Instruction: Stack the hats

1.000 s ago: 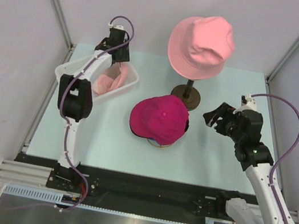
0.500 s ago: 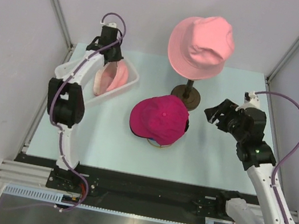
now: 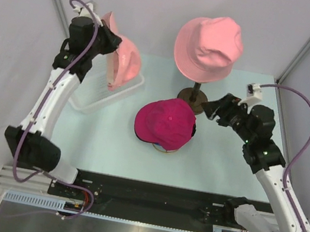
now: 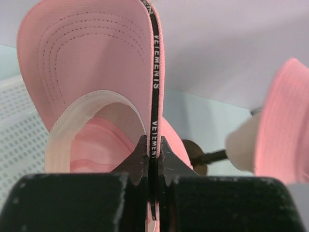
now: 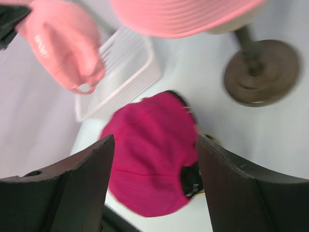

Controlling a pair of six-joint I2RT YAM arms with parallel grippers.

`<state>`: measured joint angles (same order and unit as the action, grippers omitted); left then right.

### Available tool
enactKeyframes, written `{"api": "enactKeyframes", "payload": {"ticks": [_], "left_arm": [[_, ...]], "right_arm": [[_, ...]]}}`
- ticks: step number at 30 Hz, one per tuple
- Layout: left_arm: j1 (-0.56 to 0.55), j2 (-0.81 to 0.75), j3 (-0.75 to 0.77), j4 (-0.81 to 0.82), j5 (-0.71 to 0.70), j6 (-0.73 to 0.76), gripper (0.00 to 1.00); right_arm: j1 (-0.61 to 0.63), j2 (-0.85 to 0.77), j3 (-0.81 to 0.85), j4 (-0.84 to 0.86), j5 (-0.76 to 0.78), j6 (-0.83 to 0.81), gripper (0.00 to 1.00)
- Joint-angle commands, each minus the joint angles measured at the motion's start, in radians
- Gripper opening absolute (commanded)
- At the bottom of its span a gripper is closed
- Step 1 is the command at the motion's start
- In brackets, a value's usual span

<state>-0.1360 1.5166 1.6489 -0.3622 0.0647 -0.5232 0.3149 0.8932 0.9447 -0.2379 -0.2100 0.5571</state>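
Note:
My left gripper (image 3: 107, 40) is shut on the edge of a light-pink peaked cap (image 3: 122, 62), which hangs in the air above the white basket (image 3: 95, 98). In the left wrist view the jaws (image 4: 153, 145) pinch the cap's black lettered band, and the peak (image 4: 87, 67) stands upright. A magenta cap (image 3: 166, 123) lies on the table's middle. My right gripper (image 3: 213, 109) hovers open just right of and above it, and the magenta cap (image 5: 149, 159) shows between its fingers. A salmon-pink bucket hat (image 3: 209, 47) sits on a stand at the back.
The stand's round dark base (image 3: 193, 98) sits just behind the magenta cap, close to my right gripper. The white slatted basket (image 5: 125, 72) lies at the back left near the side wall. Grey walls close in the table on three sides.
My left gripper shut on the light-pink cap in the basket and raised it up and to the left. My right gripper moved left, toward the magenta cap.

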Motion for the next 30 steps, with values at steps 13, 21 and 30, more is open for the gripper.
{"api": "enactKeyframes", "payload": {"ticks": [13, 21, 30], "left_arm": [[-0.080, -0.561, -0.413, 0.255, 0.325, -0.279, 0.00], [-0.083, -0.645, -0.478, 0.345, 0.497, -0.288, 0.00], [-0.083, -0.631, -0.515, 0.471, 0.650, -0.316, 0.00]], "right_arm": [[0.398, 0.303, 0.186, 0.328, -0.023, -0.103, 0.75], [0.417, 0.317, 0.201, 0.452, -0.069, -0.074, 0.73], [0.446, 0.282, 0.220, 0.450, -0.184, -0.172, 0.66]]}}
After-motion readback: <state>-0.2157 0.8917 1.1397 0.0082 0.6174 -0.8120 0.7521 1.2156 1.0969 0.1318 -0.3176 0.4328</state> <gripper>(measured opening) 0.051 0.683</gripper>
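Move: The left hand holds the pink cap by its edge; the magenta cap on the wire stand, where the pink cap is bound, lies about 14 cm back, 23 cm right and 21 cm below. The white basket is 4 cm ahead of that hand, 5 cm left and 33 cm down. From the open right hand, the pink cap is some 19 cm ahead, 33 cm left and 3 cm up; the magenta cap is 3 cm ahead, 14 cm left, 15 cm down, and the bucket hat 22 cm ahead, 2 cm left, 9 cm up. Keeping its pinch on the pink cap, the left hand draws it back about 22 cm from over the basket, with some rise and drift to the right, while the wrist swings clockwise, tips up and lowers its left side. The right hand, fingers still wide open, sweeps about 18 cm left over the magenta cap to meet the pink cap, fast at first and then easing, turning counter-clockwise some 30 degrees and tipping up; it ends close beside the cap's crown, with contact not clear. ##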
